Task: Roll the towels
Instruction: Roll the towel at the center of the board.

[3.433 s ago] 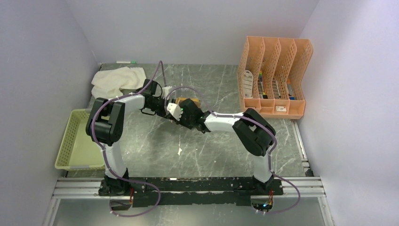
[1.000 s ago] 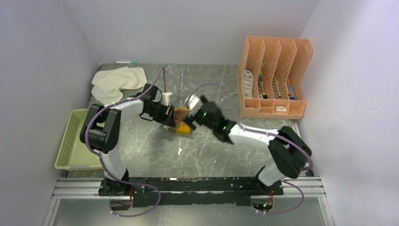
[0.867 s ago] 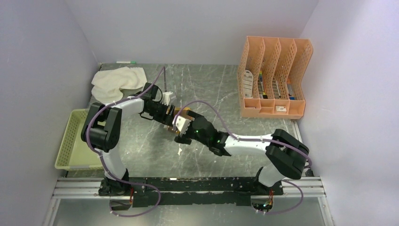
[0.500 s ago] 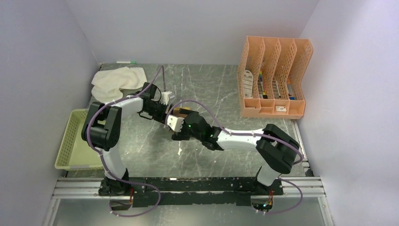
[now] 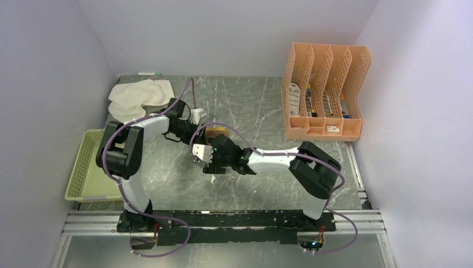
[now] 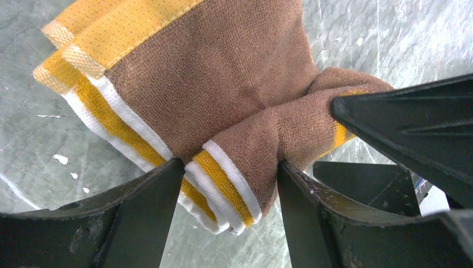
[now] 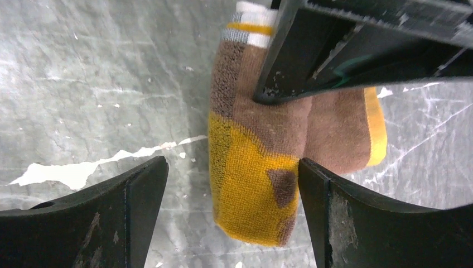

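Note:
The brown towel [image 6: 223, 72] with yellow and white edging lies partly rolled at mid table, mostly hidden under the arms in the top view [image 5: 216, 132]. My left gripper [image 6: 226, 173] is shut on its rolled end, both fingers pressing the cloth; from above it [image 5: 202, 128] comes in from the left. My right gripper [image 7: 233, 167] stands open around the towel's yellow end [image 7: 256, 184], the right finger touching it, the left finger apart; in the top view it [image 5: 211, 144] sits just in front. The cream-white towel [image 5: 139, 95] lies crumpled at the back left.
A green mesh basket [image 5: 92, 167] stands at the left edge. An orange file rack [image 5: 326, 89] holding small items is at the back right. A pen [image 5: 149, 73] lies by the back wall. Walls close in on both sides.
My right arm swung from the towel's right side round to its front and lowered over the yellow end, its jaws now wide open. The left gripper stayed on the towel, barely moving.

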`<state>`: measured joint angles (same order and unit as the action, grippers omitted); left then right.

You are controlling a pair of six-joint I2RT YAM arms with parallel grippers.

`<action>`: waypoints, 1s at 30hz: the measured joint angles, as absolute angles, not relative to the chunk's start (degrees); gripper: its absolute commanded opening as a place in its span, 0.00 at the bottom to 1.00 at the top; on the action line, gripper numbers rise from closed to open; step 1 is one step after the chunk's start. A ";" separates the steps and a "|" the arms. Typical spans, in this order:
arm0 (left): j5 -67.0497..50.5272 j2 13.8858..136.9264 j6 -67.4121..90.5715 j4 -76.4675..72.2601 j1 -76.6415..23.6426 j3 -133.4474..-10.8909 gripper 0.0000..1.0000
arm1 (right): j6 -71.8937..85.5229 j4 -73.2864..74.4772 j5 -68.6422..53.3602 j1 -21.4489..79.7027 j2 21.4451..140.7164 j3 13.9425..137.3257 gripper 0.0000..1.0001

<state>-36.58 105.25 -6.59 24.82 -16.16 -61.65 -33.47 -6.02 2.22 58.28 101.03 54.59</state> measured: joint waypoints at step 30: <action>-39.27 103.96 -4.99 23.53 -12.86 -59.16 0.79 | -27.99 4.75 -20.53 46.17 111.77 68.38 0.33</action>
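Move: For the open right hand, the middle of the center towel's near-edge roll lies about 3 cm ahead, 1 cm left and 3 cm down; its flat part lies some 5 cm beyond the roll. The white towel is roughly 22 cm ahead and 25 cm left of the right hand. The left fingers already straddle the roll's left end, with the roll's middle about 4 cm to that hand's right, 2 cm back and 1 cm down. Right hand goes about 4 cm forward, sinking 2 cm, its fingers closing around the roll while tilting some 20 degrees. ##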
